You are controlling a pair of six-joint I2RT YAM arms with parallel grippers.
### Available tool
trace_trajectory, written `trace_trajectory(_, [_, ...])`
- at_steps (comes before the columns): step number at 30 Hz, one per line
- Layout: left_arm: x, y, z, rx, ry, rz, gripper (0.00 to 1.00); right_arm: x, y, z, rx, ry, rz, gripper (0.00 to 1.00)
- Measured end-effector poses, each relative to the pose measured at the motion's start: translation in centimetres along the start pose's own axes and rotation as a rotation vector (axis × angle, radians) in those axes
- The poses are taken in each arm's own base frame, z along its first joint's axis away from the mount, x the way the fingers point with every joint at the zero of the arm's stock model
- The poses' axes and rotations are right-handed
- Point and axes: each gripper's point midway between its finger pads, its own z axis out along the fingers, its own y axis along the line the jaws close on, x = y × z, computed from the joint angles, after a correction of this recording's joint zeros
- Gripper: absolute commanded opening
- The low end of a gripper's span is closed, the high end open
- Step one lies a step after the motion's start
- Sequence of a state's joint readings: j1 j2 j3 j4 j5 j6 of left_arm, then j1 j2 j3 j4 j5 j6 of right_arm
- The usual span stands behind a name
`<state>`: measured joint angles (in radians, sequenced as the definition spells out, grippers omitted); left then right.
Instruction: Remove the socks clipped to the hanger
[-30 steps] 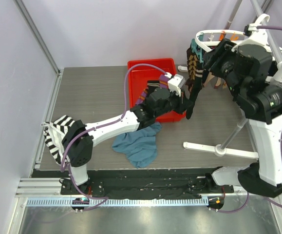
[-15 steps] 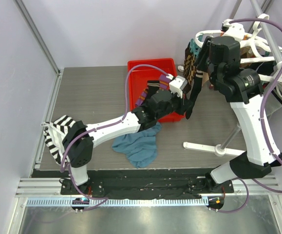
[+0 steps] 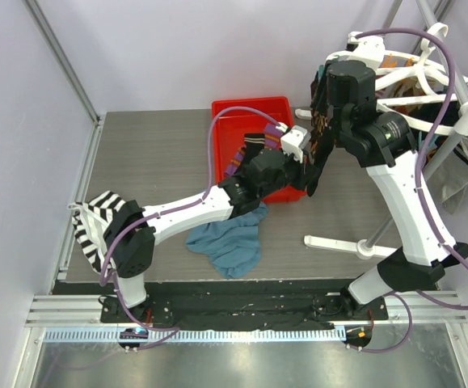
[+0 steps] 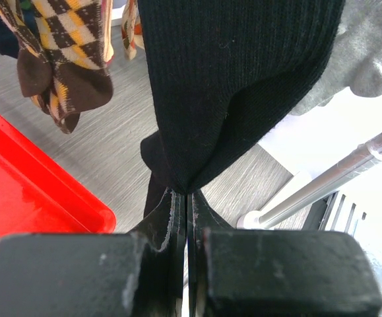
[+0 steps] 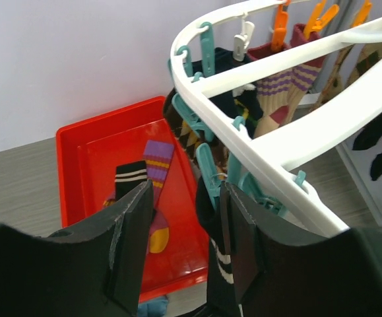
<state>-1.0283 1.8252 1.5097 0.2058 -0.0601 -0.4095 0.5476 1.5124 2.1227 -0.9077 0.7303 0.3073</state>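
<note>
The white hanger [image 3: 403, 77] hangs at the right with several socks clipped to its rim. A black sock [image 4: 237, 72] with white stripes dangles from it, and my left gripper [image 4: 186, 193] is shut on that sock's lower tip [image 3: 314, 174]. A brown argyle sock [image 4: 59, 39] hangs just beside it. My right gripper [image 5: 187, 224] stands open at the hanger's left rim [image 5: 270, 175]. Its fingers straddle a teal clip [image 5: 207, 168] that holds the black sock with white stripes [image 5: 212, 254]. The right finger touches or nearly touches that sock.
A red tray [image 3: 242, 113] behind the left arm holds a purple striped sock [image 5: 156, 158] and a black one [image 5: 130, 175]. A blue cloth [image 3: 229, 242] lies on the table. The white stand foot [image 3: 363, 242] crosses the right side. A black-and-white striped cloth [image 3: 92, 222] drapes the left arm's base.
My right arm has shifted slightly left and down, with its gripper at the hanger's left rim around a teal clip; its jaws narrowed slightly. The left arm stayed put.
</note>
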Motion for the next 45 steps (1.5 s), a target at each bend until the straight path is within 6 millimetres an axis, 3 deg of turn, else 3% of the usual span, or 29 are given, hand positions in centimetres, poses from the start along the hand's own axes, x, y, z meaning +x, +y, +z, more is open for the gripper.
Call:
trace_trajectory(11, [-0.3,-0.4,0.0,0.004,-0.008,0.013,0.00,1.6,-0.6,2.4,0.137,0.008,-0.079,0.54])
trace_trajectory(23, [-0.3,-0.3,0.0,-0.001,-0.010,0.025,0.00,1.8,-1.9,3.2,0.256,-0.009,-0.127,0.57])
trace_trajectory(36, [-0.3,-0.3,0.0,-0.005,-0.011,0.026,0.00,2.2,-2.5,4.3,0.365,-0.032,-0.179,0.52])
trace_trajectory(38, [-0.3,-0.3,0.0,-0.004,-0.011,0.025,0.00,1.9,-2.4,4.3,0.373,-0.040,-0.179,0.49])
trace_trajectory(41, [-0.4,-0.3,0.0,-0.005,-0.012,0.026,0.00,1.6,-2.3,4.5,0.384,-0.049,-0.182,0.26])
trace_trajectory(42, [-0.3,-0.3,0.0,-0.005,-0.012,0.025,0.00,1.5,-2.3,4.6,0.389,-0.052,-0.183,0.10])
trace_trajectory(44, [-0.3,-0.3,0.0,-0.005,-0.012,0.026,0.00,1.4,-2.3,4.7,0.403,-0.061,-0.180,0.01])
trace_trajectory(45, [-0.3,-0.3,0.0,-0.005,-0.012,0.026,0.00,1.2,-2.3,4.7,0.411,-0.069,-0.171,0.01])
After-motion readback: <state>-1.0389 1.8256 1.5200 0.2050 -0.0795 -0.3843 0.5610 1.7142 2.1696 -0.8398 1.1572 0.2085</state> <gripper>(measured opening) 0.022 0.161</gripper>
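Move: The teal clip holding the black sock is close to the right hand: about 4 cm ahead, 3 cm to its right and 3 cm lower. The nearest stretch of white hanger rim is 1 cm right of that clip and 3 cm above it. From the right hand, the brown patterned sock hangs some 11 cm ahead, 1 cm right and 12 cm down. The red bin is about 8 cm ahead, 15 cm left and 44 cm below. From the left hand, the clip is roughly 11 cm ahead, 2 cm right and 15 cm up. The right hand eases forward about 4 cm with half-open fingers, while also going right and sinking to the teal clip below the hanger rim, turning clockwise some 20 degrees and rolling its left side down. Near the end it comes back up about 1 cm and the fingers close from either side onto the clip, pinching it, while the left hand stays put and keeps its pinch on the lower end of the black sock. ##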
